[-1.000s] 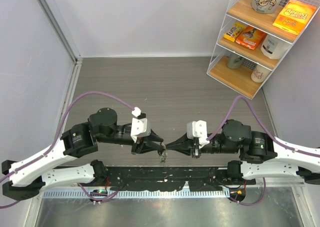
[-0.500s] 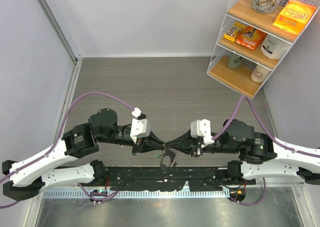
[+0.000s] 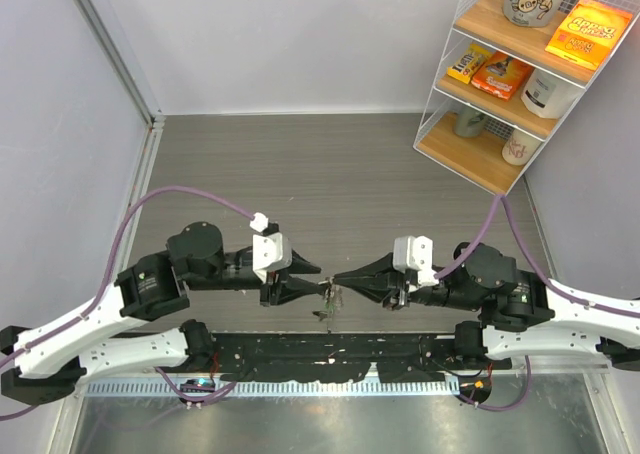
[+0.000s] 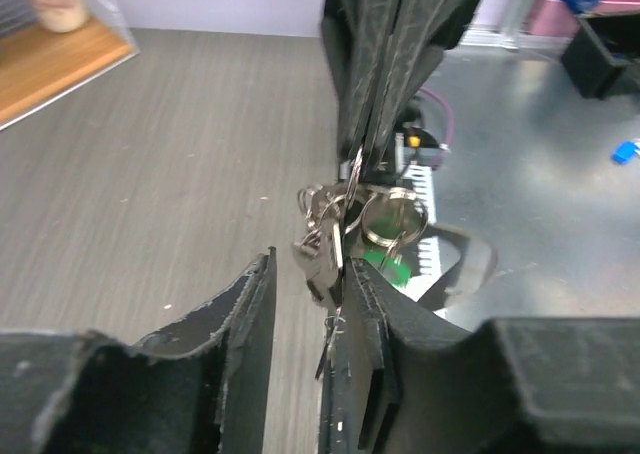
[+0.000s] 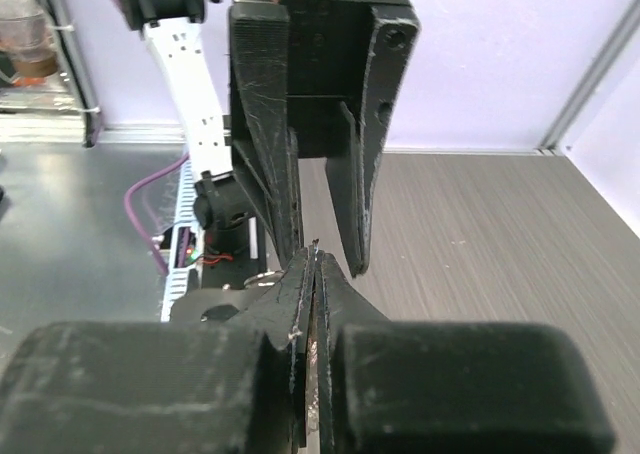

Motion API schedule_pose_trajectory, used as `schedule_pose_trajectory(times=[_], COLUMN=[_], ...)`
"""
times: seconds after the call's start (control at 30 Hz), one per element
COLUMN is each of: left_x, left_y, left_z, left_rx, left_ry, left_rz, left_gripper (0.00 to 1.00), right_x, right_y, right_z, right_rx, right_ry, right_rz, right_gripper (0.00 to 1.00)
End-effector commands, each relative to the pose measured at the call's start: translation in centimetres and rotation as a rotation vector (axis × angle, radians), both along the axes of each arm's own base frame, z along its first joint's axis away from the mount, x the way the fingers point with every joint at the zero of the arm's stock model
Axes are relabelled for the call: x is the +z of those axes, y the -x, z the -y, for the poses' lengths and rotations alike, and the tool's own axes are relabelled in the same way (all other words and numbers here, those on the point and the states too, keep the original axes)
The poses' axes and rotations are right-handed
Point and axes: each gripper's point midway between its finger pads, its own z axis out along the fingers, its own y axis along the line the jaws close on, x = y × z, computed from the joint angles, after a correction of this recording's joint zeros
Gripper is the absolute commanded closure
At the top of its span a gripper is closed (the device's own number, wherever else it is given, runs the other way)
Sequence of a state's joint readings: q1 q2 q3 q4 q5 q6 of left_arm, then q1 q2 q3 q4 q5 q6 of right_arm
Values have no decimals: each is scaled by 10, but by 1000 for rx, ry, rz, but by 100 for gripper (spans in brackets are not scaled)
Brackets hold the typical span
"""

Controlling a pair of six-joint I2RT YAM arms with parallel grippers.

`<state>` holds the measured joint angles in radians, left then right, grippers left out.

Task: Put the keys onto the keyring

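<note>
My two grippers meet tip to tip high over the table's near edge. The right gripper point(image 3: 338, 277) point(image 5: 315, 259) is shut on a thin silvery edge of the keyring point(image 4: 393, 214), which carries a green piece point(image 4: 390, 266). A bunch of small keys point(image 4: 325, 239) point(image 3: 327, 301) hangs from it. The left gripper point(image 3: 318, 291) point(image 4: 308, 266) is open, with floor showing through the gap. The keys rest against the tip of its right finger point(image 4: 352, 304). In the right wrist view the left gripper's two fingers point(image 5: 365, 174) straddle my shut tips.
A wire shelf rack point(image 3: 520, 74) with boxes and mugs stands at the back right. Grey walls close the left and far sides. A black strip point(image 3: 330, 359) and a metal surface run along the near edge, under the arm bases.
The left arm has drawn back to the left and its jaws have parted again. The right gripper has shifted slightly right, still shut. The bunch still hangs below the tips.
</note>
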<state>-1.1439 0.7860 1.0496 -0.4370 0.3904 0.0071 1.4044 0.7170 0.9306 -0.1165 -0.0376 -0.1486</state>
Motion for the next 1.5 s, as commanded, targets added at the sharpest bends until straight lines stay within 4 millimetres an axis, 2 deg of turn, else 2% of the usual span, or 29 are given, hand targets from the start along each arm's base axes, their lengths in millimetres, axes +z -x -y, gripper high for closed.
schedule_pose_trajectory(times=[0.0, 0.1, 0.2, 0.4, 0.47, 0.5, 0.53, 0.6, 0.7, 0.8, 0.83, 0.87, 0.9, 0.93, 0.97, 1.0, 1.03, 1.1, 1.17, 1.3, 1.33, 1.37, 1.4, 1.43, 1.47], left_x=[15, 12, 11, -1, -7, -9, -12, -18, -27, -35, -36, -37, -38, -38, -39, -39, -39, -42, -44, -49, -50, -49, -49, -50, -49], left_y=[-38, -63, -74, -82, -82, -82, -82, -81, -82, -80, -80, -80, -79, -79, -78, -78, -77, -75, -73, -70, -70, -69, -69, -68, -68], left_z=[-17, -36, -49, -65, -68, -69, -70, -73, -77, -79, -80, -80, -80, -81, -81, -82, -83, -83, -85, -87, -88, -88, -89, -88, -88], left_rx=[243, 414, 520, 607, 618, 623, 624, 635, 652, 650, 652, 652, 652, 652, 650, 649, 647, 640, 634, 629, 628, 624, 626, 623, 620], left_ry=[66, 64, 90, 109, 106, 106, 102, 91, 73, 73, 80, 83, 87, 90, 92, 91, 93, 91, 98, 94, 95, 97, 100, 98, 98], left_rz=[64, 85, 65, 51, 42, 38, 35, 19, 3, -7, -7, -8, -8, -9, -9, -13, -17, -21, -29, -36, -36, -37, -36, -37, -36], left_gripper=[60, 55, 53, 39, 22, 5, 0, 0, 0, 0, 0, 0, 0, 1, 0, 0, 0, 0, 1, 0, 0, 0, 0, 0, 0], right_x=[30, 24, 15, -5, -10, -16, -14, -26, -37, -56, -54, -64, -57, -66, -58, -69, -61, -69, -88, -151, -173, -179, -198, -203, -219], right_y=[-24, -32, -47, -82, -98, -109, -115, -138, -157, -176, -180, -190, -196, -207, -214, -225, -232, -244, -250, -241, -236, -231, -225, -222, -217], right_z=[9, 8, 7, 2, -1, -2, -1, -2, -5, -16, -21, -27, -30, -35, -38, -39, -42, -50, -57, -66, -63, -65, -61, -59, -54], right_rx=[-143, -189, -275, -441, -472, -492, -508, -548, -575, -598, -595, -607, -620, -647, -659, -696, -708, -708, -707, -653, -649, -622, -619, -619, -618], right_ry=[-101, -75, -40, 46, 62, 77, 68, 93, 92, 119, 105, 126, 103, 122, 100, 123, 77, 63, 85, 176, 195, 197, 212, 211, 232], right_rz=[-3, -21, -34, -64, -100, -111, -129, -166, -233, -273, -279, -290, -295, -306, -300, -304, -292, -278, -267, -324, -356, -365, -392, -402, -420], right_gripper=[95, 95, 95, 95, 95, 95, 95, 95, 95, 95, 95, 95, 95, 95, 95, 95, 95, 95, 95, 95, 95, 95, 95, 95, 95])
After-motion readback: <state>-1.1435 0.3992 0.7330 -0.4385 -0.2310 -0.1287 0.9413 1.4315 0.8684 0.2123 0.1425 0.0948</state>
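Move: The right hand grips the keyring bunch at its fingertips; the keys hang some 4 cm below it, about 1 cm to its left and 1 cm back. It takes them to the open middle of the table, roughly 25 cm ahead, 7 cm to its left and some 35 cm below. From the left hand's half-open fingers the keyring bunch is about 2 cm to the right, 1 cm back and 4 cm below. Forward and down, with a slight drift left late on, the right hand carries the keyring bunch about 23 cm out towards the middle of the table and some 20 cm lower, swinging its fingers clockwise to point forward-left and tipping them down, its grip kept shut. The left hand opens wide and draws clear, forward and left and then lower, turning counter-clockwise some 35 degrees. ##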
